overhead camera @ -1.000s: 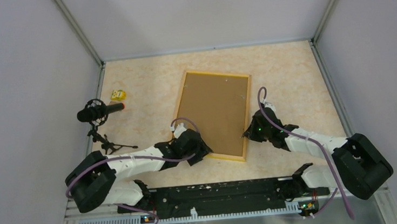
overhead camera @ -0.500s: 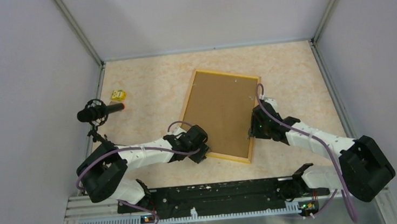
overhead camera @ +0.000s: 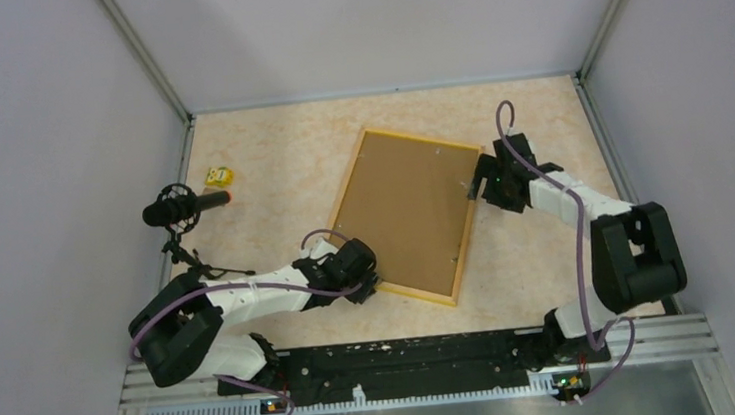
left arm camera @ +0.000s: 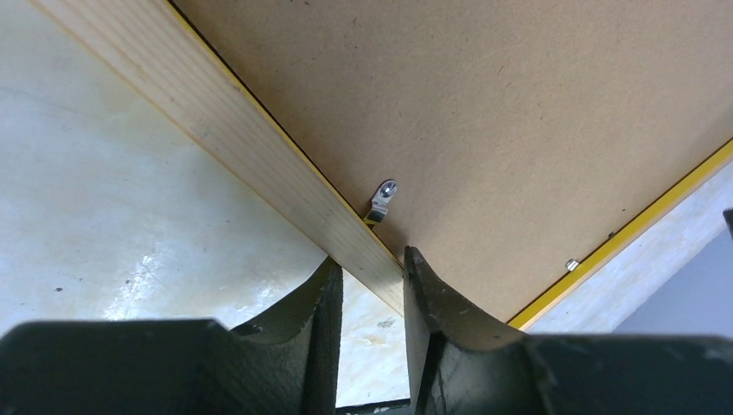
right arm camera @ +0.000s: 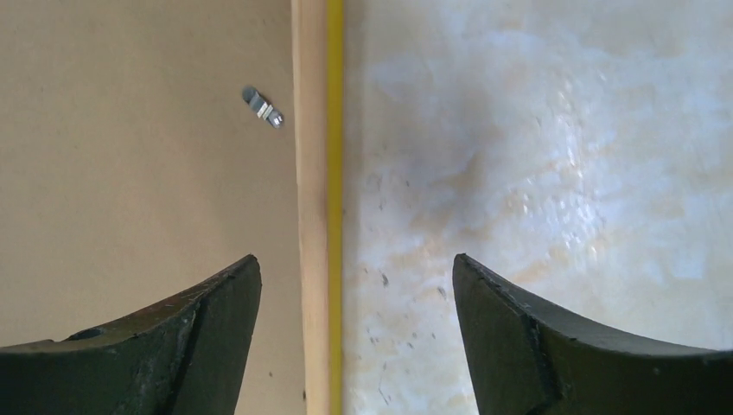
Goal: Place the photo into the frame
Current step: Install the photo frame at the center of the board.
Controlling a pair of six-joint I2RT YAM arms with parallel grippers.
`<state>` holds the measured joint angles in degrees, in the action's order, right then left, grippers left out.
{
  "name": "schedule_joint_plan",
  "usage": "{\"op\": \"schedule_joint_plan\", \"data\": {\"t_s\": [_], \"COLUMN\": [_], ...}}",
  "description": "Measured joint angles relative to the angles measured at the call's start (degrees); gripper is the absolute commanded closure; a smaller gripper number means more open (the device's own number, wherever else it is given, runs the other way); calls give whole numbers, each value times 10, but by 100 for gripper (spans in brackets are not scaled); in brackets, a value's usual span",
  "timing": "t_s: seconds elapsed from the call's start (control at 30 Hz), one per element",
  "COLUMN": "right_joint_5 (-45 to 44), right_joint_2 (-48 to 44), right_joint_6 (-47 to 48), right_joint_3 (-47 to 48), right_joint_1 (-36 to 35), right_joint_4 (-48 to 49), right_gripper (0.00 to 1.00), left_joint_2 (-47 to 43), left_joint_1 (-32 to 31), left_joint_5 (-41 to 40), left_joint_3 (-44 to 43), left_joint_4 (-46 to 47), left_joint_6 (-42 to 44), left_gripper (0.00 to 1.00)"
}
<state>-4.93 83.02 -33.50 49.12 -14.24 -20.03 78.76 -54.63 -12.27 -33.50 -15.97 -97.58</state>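
Note:
The frame [overhead camera: 348,179] lies face down on the table, its narrow yellow-orange border around a brown backing board [overhead camera: 409,209]. The photo is hidden from view. My left gripper [overhead camera: 368,286] is at the frame's near left corner. In the left wrist view its jaws [left arm camera: 369,259] are shut on the wooden border [left arm camera: 216,117], one finger on each side, near a metal clip [left arm camera: 385,197]. My right gripper [overhead camera: 482,182] hovers at the frame's right edge near the far corner. In the right wrist view it [right arm camera: 355,257] stands open over the border [right arm camera: 315,173], holding nothing.
A black microphone on a small tripod [overhead camera: 183,209] stands at the left of the table. A small yellow object [overhead camera: 218,175] lies beyond it. Grey walls close in the table on three sides. A second metal clip [right arm camera: 262,106] sits on the backing board.
The frame's far end has swung right. My right gripper opened and moved along the right edge toward the far corner. My left jaws narrowed onto the border.

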Motion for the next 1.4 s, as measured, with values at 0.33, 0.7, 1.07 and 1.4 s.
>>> {"op": "schedule_joint_plan", "data": {"t_s": [0.33,0.7,1.07,1.4], "right_joint_5": [50,10,-13,-35], "right_joint_2": [147,203,218,223], "right_joint_6": [72,86,85,68], "right_joint_3": [120,148,164,171], "right_joint_1": [9,9,1,-11], "right_joint_4": [17,26,31,29], "right_gripper": [30,44,46,66], "left_joint_2": [-5,-5,-2,-3], "left_joint_1": [0,0,0,0], "left_joint_5": [-4,-4,-4,-4], "left_joint_3": [6,6,6,6], "left_joint_4": [6,6,6,7], "left_joint_6": [0,0,0,0], "left_gripper": [72,70,70,69]}}
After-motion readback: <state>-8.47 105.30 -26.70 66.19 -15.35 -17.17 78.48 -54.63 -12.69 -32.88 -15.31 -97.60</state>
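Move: The right hand, open and free, is above the frame's right rail. The stretch it goes for, beside the metal clip nearest the far-right corner, lies about 8 cm ahead, 1 cm left and 5 cm below. That clip is some 9 cm ahead and 3 cm left; the far-right corner is about 17 cm straight ahead. From the left hand, which holds the near rail right between its fingers, that stretch lies roughly 25 cm ahead and 27 cm right. Reaching quickly and then easing off, the right hand goes about 8 cm forward along the frame's right rail while sinking some 3.5 cm, until its fingers straddle the rail beside the clip, one fingertip inside over the board and the other against the outer side. The fingers narrow from wide open to under half open without clamping down, as the left hand stays put and keeps its pinch on the near rail. ##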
